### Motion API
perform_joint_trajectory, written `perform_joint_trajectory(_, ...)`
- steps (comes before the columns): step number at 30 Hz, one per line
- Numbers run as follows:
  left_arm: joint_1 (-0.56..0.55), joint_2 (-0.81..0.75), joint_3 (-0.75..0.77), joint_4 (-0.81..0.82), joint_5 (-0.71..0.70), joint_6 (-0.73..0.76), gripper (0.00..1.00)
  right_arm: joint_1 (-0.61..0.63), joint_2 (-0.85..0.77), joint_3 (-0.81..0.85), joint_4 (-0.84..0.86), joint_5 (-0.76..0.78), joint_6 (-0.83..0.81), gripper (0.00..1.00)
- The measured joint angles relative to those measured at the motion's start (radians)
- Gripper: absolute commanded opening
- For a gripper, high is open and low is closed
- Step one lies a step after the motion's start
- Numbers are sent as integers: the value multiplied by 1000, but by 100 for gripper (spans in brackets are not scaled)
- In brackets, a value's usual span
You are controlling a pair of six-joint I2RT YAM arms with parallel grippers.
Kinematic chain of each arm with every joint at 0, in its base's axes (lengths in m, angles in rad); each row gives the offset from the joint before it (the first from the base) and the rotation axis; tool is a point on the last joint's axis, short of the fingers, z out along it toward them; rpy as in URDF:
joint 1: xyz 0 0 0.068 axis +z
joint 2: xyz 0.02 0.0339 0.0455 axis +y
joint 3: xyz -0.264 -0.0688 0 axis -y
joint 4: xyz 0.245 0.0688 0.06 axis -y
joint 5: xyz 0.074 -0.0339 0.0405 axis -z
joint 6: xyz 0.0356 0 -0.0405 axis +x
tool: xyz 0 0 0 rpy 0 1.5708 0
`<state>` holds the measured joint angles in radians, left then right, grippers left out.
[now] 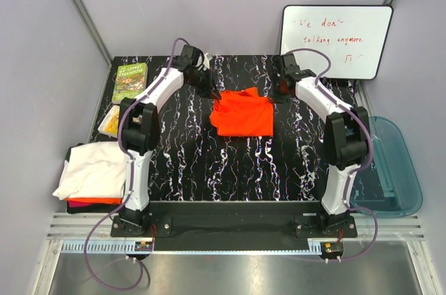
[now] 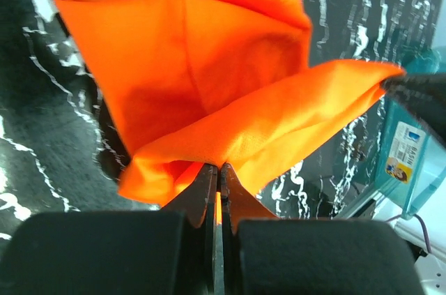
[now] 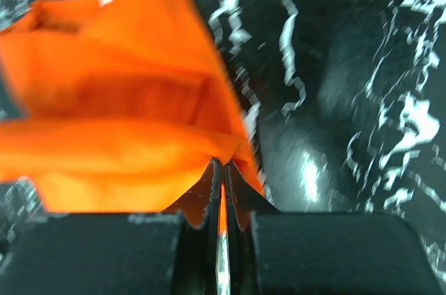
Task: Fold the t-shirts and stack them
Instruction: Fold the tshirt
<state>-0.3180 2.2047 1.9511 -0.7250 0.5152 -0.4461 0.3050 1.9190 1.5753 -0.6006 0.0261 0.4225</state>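
The bright orange t-shirt [image 1: 242,115] lies partly folded at the far middle of the black marbled table [image 1: 230,169]. My left gripper [image 1: 207,88] is shut on its far left corner; in the left wrist view the cloth [image 2: 209,86] is pinched at the fingertips [image 2: 218,168]. My right gripper [image 1: 279,89] is shut on its far right corner; the right wrist view shows the cloth [image 3: 118,114] pinched at the tips [image 3: 223,164]. A folded white t-shirt [image 1: 92,169] lies on a red-orange one [image 1: 94,201] at the left edge. The dark green shirt shows only as a dark strip under them.
A small green book [image 1: 129,81] and a yellow item [image 1: 110,124] lie at the far left. A translucent blue tub [image 1: 394,166] stands off the right edge. A whiteboard [image 1: 336,40] leans on the back wall.
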Motion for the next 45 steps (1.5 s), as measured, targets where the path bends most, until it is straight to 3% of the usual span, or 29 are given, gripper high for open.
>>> perform_joint_trajectory(4, 18, 47, 1, 18, 1, -13, 0, -23, 124, 60, 10, 8, -8, 14)
perform_joint_trajectory(5, 23, 61, 2, 22, 2, -19, 0, -25, 161, 80, 11, 8, -10, 21)
perform_joint_trajectory(6, 26, 77, 5, 25, 2, -25, 0, -26, 196, 100, 13, 8, -12, 42)
perform_joint_trajectory(8, 35, 108, 10, 31, 5, -33, 25, -26, 255, 135, 13, 11, -17, 64)
perform_joint_trajectory(9, 39, 124, 17, 34, 6, -37, 47, -26, 273, 146, 13, 13, -16, 80)
perform_joint_trajectory(10, 44, 138, 21, 40, 10, -41, 71, -27, 290, 157, 13, 19, -23, 85)
perform_joint_trajectory(13, 55, 152, 20, 36, 16, -45, 98, -27, 300, 168, 11, 43, -29, 97)
perform_joint_trajectory(17, 63, 63, -92, 74, 2, -31, 99, -27, 258, 150, 13, 74, -34, 100)
perform_joint_trajectory(24, 65, -285, -389, 112, -18, -10, 99, -27, 6, 29, 6, 86, -34, 99)
perform_joint_trajectory(27, 61, -362, -497, 165, -13, -19, 99, -27, -69, 17, 14, 74, -33, 100)
perform_joint_trajectory(35, 19, -267, -644, 235, -18, -78, 99, -27, -90, -11, 2, 41, -15, 100)
perform_joint_trajectory(45, -39, -166, -558, 305, -18, -156, 99, -27, -113, -23, -12, 14, -5, 100)
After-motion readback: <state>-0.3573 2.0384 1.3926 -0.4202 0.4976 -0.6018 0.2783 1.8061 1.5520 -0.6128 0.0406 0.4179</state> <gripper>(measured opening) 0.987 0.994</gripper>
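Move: Just below and beyond the two shut grippers, which hold the flap's corners, lies the collar part of the t-shirt: about 3 cm ahead, 8 right and 8 down from the left hand; some 5 ahead, 8 left and 8 down from the right. The shirt's uneven left edge is roughly 7 cm back and 2 left of the left hand, 8 below. The book lies about 30 cm left and 5 ahead of that hand. Lowering the flap together, both hands ease forward and sink, left about 6 cm, right about 8, then open wide and lift clear. The left swings back some 12 cm, bearing left on its way, drops low again and, tilted slightly, slips right to the shirt's left edge, fingers still open. The right rises roughly 12 cm, draws back a little and hovers. ##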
